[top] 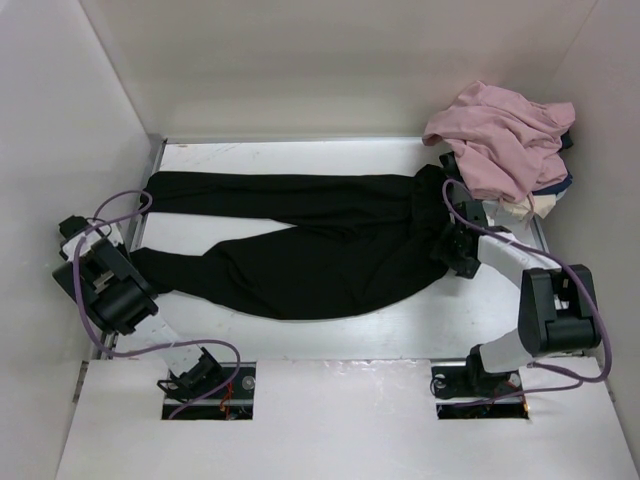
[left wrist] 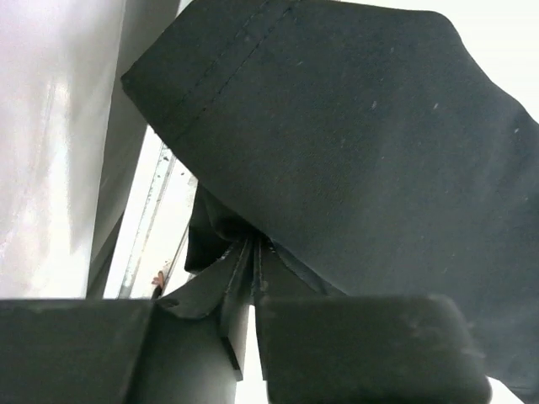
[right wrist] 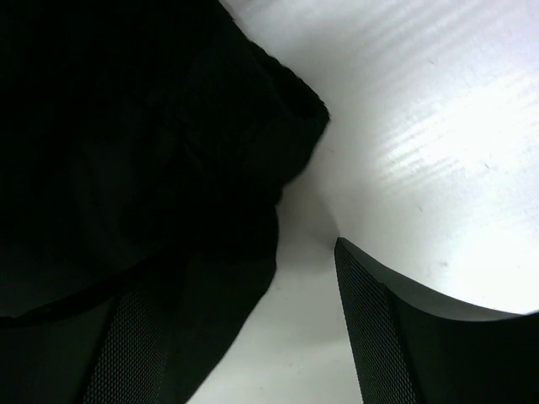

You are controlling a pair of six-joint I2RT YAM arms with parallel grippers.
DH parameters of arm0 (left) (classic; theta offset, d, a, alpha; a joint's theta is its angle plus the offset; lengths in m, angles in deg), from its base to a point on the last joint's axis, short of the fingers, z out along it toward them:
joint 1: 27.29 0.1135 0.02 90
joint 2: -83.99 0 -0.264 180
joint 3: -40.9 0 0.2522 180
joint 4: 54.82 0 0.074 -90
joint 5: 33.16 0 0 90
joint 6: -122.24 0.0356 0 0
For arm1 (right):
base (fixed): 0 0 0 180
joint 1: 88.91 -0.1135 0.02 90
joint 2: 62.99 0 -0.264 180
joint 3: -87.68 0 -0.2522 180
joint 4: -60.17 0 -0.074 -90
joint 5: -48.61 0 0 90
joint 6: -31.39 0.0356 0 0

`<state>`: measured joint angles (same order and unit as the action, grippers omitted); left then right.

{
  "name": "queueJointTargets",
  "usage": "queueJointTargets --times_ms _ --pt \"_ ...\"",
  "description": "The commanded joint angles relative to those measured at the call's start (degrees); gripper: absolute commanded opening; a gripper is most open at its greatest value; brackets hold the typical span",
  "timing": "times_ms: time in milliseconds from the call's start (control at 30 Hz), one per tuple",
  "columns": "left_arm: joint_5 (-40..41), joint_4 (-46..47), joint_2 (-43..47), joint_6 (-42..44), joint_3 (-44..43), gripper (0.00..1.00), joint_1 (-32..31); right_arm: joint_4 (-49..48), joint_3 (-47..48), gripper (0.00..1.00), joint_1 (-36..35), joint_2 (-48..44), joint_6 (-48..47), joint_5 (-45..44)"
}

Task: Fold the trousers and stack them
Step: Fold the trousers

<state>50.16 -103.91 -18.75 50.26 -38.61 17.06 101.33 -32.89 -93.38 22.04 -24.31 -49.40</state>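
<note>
The black trousers [top: 300, 250] lie spread across the white table [top: 400, 330], waist to the right and both legs running left. My left gripper [top: 138, 262] is at the hem of the nearer leg. In the left wrist view the left gripper [left wrist: 254, 252] is shut, with a bunched fold of the trousers [left wrist: 354, 126] pinched between its fingertips. My right gripper [top: 452, 245] sits at the waist end. Its jaws stand wide open in the right wrist view, where the right gripper [right wrist: 253, 261] has the edge of the trousers [right wrist: 126, 126] between its fingers, beside the left one, and bare table beside the right finger [right wrist: 370, 337].
A dusty-pink garment [top: 500, 130] is heaped at the back right corner, over navy and cream cloth [top: 545, 195]. White walls close in the table on the left, back and right. A metal rail [left wrist: 143, 227] runs along the left table edge.
</note>
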Motion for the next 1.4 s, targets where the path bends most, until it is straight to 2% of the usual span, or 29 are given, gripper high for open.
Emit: queueJointTargets --times_ms 0,67,100,200,233,333,467,567,700,867,967,1167,1267,1367 --pt "-0.4 -0.9 4.3 3.1 -2.4 0.00 1.5 -5.7 2.0 0.74 0.0 0.1 0.2 0.5" --pt "0.5 -1.8 6.0 5.4 -2.9 0.00 1.7 -6.6 2.7 0.64 0.0 1.5 0.8 0.8" --pt "1.3 -2.5 7.0 7.0 -3.0 0.00 1.7 -6.7 3.1 0.53 0.0 2.8 1.2 1.2" --pt "4.3 -4.7 10.4 12.6 -2.9 0.00 1.4 -6.0 3.0 0.07 0.1 4.8 1.9 4.0" --pt "5.3 -6.1 11.8 15.0 -3.0 0.00 1.4 -5.3 2.1 0.00 0.2 3.0 2.7 4.2" --pt "8.2 -11.1 16.8 22.9 -4.5 0.00 1.9 1.0 -0.2 0.00 0.3 -9.3 3.7 3.1" --pt "11.2 -16.2 22.4 33.3 -7.4 0.00 5.3 17.3 0.3 0.00 0.2 -28.0 7.2 -1.2" --pt "12.6 -19.5 24.7 38.3 -10.1 0.00 7.2 28.6 1.3 0.00 2.2 -38.1 10.9 -1.2" --pt "13.1 -22.4 24.7 42.9 -15.5 0.00 9.7 40.2 3.5 0.00 3.5 -45.4 12.1 -0.7" --pt "12.7 -25.2 21.1 46.4 -24.8 0.01 12.1 50.5 9.6 0.00 7.1 -49.6 7.6 -6.1" --pt "12.2 -25.2 20.1 46.7 -25.4 0.02 11.2 51.5 11.5 0.00 11.2 -50.3 2.2 -8.0" --pt "12.8 -20.5 18.7 42.6 -21.2 0.03 0.2 44.5 8.3 0.00 16.3 -49.2 -0.6 -2.9" --pt "13.4 -17.7 13.8 39.8 -26.3 0.03 -5.4 36.0 6.7 0.00 16.3 -45.1 -0.6 -1.2" --pt "14.1 -16.0 7.7 37.2 -35.0 0.03 -9.3 25.8 9.0 0.00 16.1 -36.5 0.0 0.1"
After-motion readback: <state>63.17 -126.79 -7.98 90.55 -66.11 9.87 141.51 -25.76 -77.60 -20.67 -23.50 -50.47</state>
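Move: The left hand already has the near trouser leg's cuff shut in its fingers; the far leg's cuff lies about 16 cm ahead of it and 2 cm to its right. The open right hand sits at the near side of the waistband, whose edge is roughly 2 cm forward and 1 cm left, barely below. The waistband's far corner is some 19 cm ahead and 2 cm left; the bin of pink clothes stands 15 cm ahead and 13 cm right. The right fingers close on the waistband's near edge after a 2 cm nudge forward, then lift it some 15 cm while drawing it back and slightly right, easing forward at the end. Keeping its pinch on the near cuff, the left hand lifts it about 20 cm, first pulling back and outward to the left, then swinging forward about 12 cm as it turns clockwise. ##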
